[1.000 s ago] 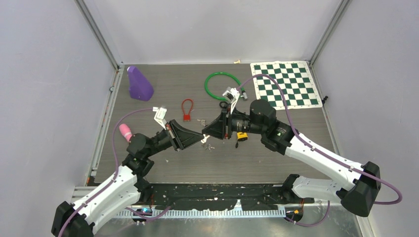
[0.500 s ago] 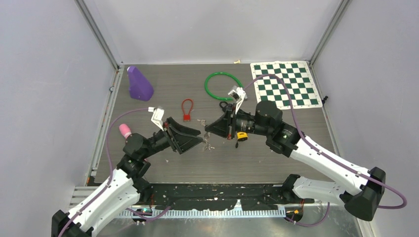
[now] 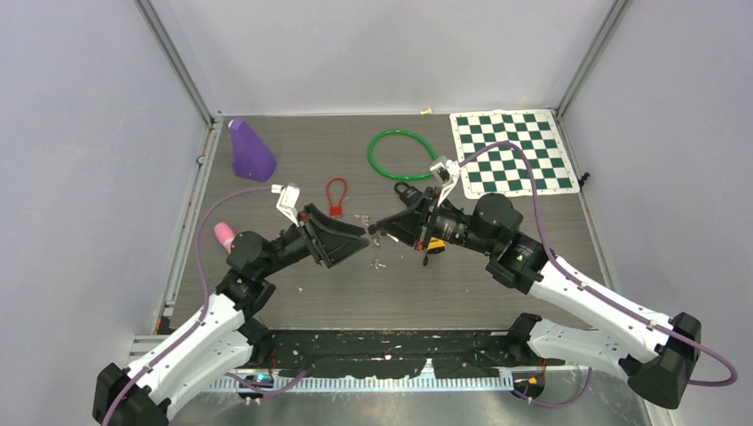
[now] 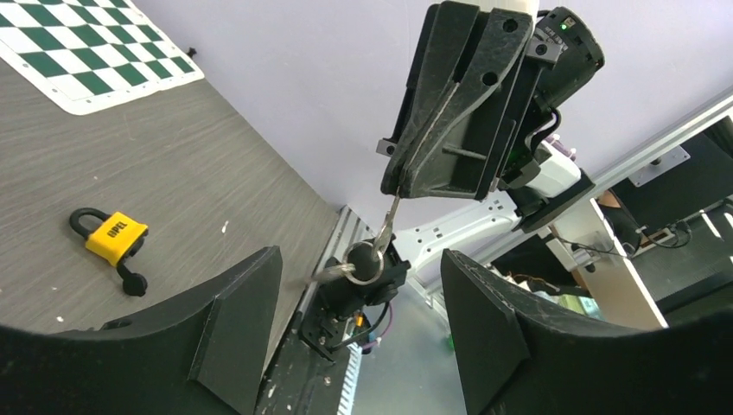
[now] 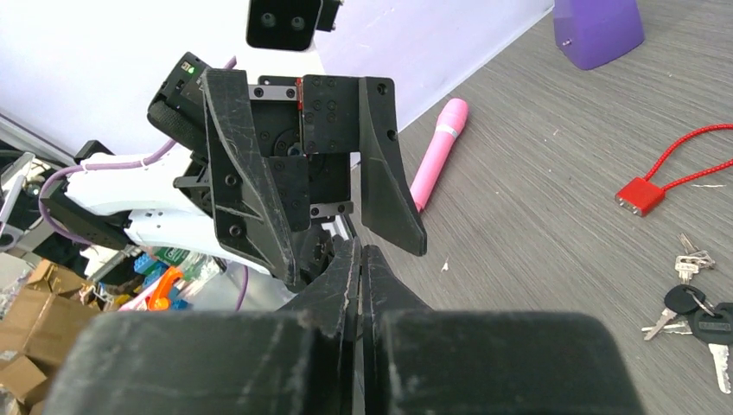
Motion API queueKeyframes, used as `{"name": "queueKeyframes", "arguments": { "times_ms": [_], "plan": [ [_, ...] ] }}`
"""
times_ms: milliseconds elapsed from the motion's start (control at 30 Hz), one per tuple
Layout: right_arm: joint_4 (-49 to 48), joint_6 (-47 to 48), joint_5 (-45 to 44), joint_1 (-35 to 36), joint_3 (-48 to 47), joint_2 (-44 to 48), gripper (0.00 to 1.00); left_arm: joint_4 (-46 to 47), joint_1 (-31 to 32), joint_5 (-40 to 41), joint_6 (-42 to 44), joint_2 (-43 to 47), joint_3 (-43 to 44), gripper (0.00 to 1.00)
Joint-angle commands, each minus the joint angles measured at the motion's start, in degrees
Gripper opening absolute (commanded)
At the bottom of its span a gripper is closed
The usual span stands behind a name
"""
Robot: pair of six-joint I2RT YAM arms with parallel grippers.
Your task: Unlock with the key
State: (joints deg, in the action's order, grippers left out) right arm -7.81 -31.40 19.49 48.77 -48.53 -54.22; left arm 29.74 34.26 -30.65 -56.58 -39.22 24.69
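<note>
My right gripper (image 3: 384,229) is shut on a silver key (image 4: 391,214), which hangs from its fingertips (image 4: 406,177) above the table with a key ring (image 4: 363,264) and a second key below it. My left gripper (image 3: 360,241) is open, its jaws standing wide on either side of the ring without touching it. The right wrist view has my own jaws (image 5: 359,259) pressed together, and the key is hidden between them. A yellow padlock (image 3: 434,243) with a black shackle lies flat on the table under the right arm (image 4: 112,238).
Loose key bunches (image 3: 377,263) (image 5: 700,316) lie near the grippers. A red cable lock (image 3: 336,211) and a pink cylinder (image 3: 224,235) are on the left, and a purple cone (image 3: 250,151) is at the back left. Behind are a green ring (image 3: 401,155) and a chessboard mat (image 3: 513,151).
The left gripper opened and let go of the key while the right gripper shut on it. The right arm drew back a little to the right.
</note>
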Motion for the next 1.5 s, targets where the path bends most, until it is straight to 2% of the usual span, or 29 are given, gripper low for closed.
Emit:
{"name": "queueKeyframes", "arguments": {
  "times_ms": [0,367,1067,1133,1333,1467],
  "plan": [
    [-8.14,-3.30,-1.35,-0.07,1.28,0.97,0.05,9.40,-0.01,-2.60,-3.80,-2.04,1.17,0.69],
    [-14.69,-6.67,-1.49,-0.15,4.69,0.12,0.05,12.01,1.90,-2.32,-5.30,-4.80,1.07,0.51],
    [-17.17,-8.74,-1.81,-0.08,6.95,0.35,0.05,13.00,2.42,-2.22,-5.96,-5.69,1.06,0.08],
    [-17.11,-8.72,-1.70,-0.04,6.97,0.25,0.05,13.11,2.44,-2.22,-5.96,-5.60,1.05,0.01],
    [-15.09,-7.73,-2.10,-0.02,7.38,0.39,0.05,12.87,2.37,-0.23,-6.18,-4.37,-0.15,0.00],
    [-11.27,-5.89,-4.00,-0.08,8.13,1.90,0.06,6.41,2.24,2.23,-4.41,-2.91,-0.89,0.00]
  ]
}}
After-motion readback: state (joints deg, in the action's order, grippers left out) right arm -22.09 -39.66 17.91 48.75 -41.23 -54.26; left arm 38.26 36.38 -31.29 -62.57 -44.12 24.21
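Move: The key ring hangs just under the right fingertips, about 3 cm to the right of the open left hand, roughly level with it and hardly 1 cm ahead. Well below, some 29 cm down, the black-headed keys lie about 14 cm ahead of the left hand and 2 cm right, the yellow padlock 10 cm ahead and 16 cm right. From the right hand the ring is about 3 cm down and 1 cm left, neither ahead nor back. The left fingers shut from wide open and pinch the hanging bunch at the ring, close under the right fingertips, after the hand eases about 1.5 cm right and 1 cm up towards it. The right hand keeps its grip on its key and stays nearly in place while its fingertips tilt up some 10 degrees. ##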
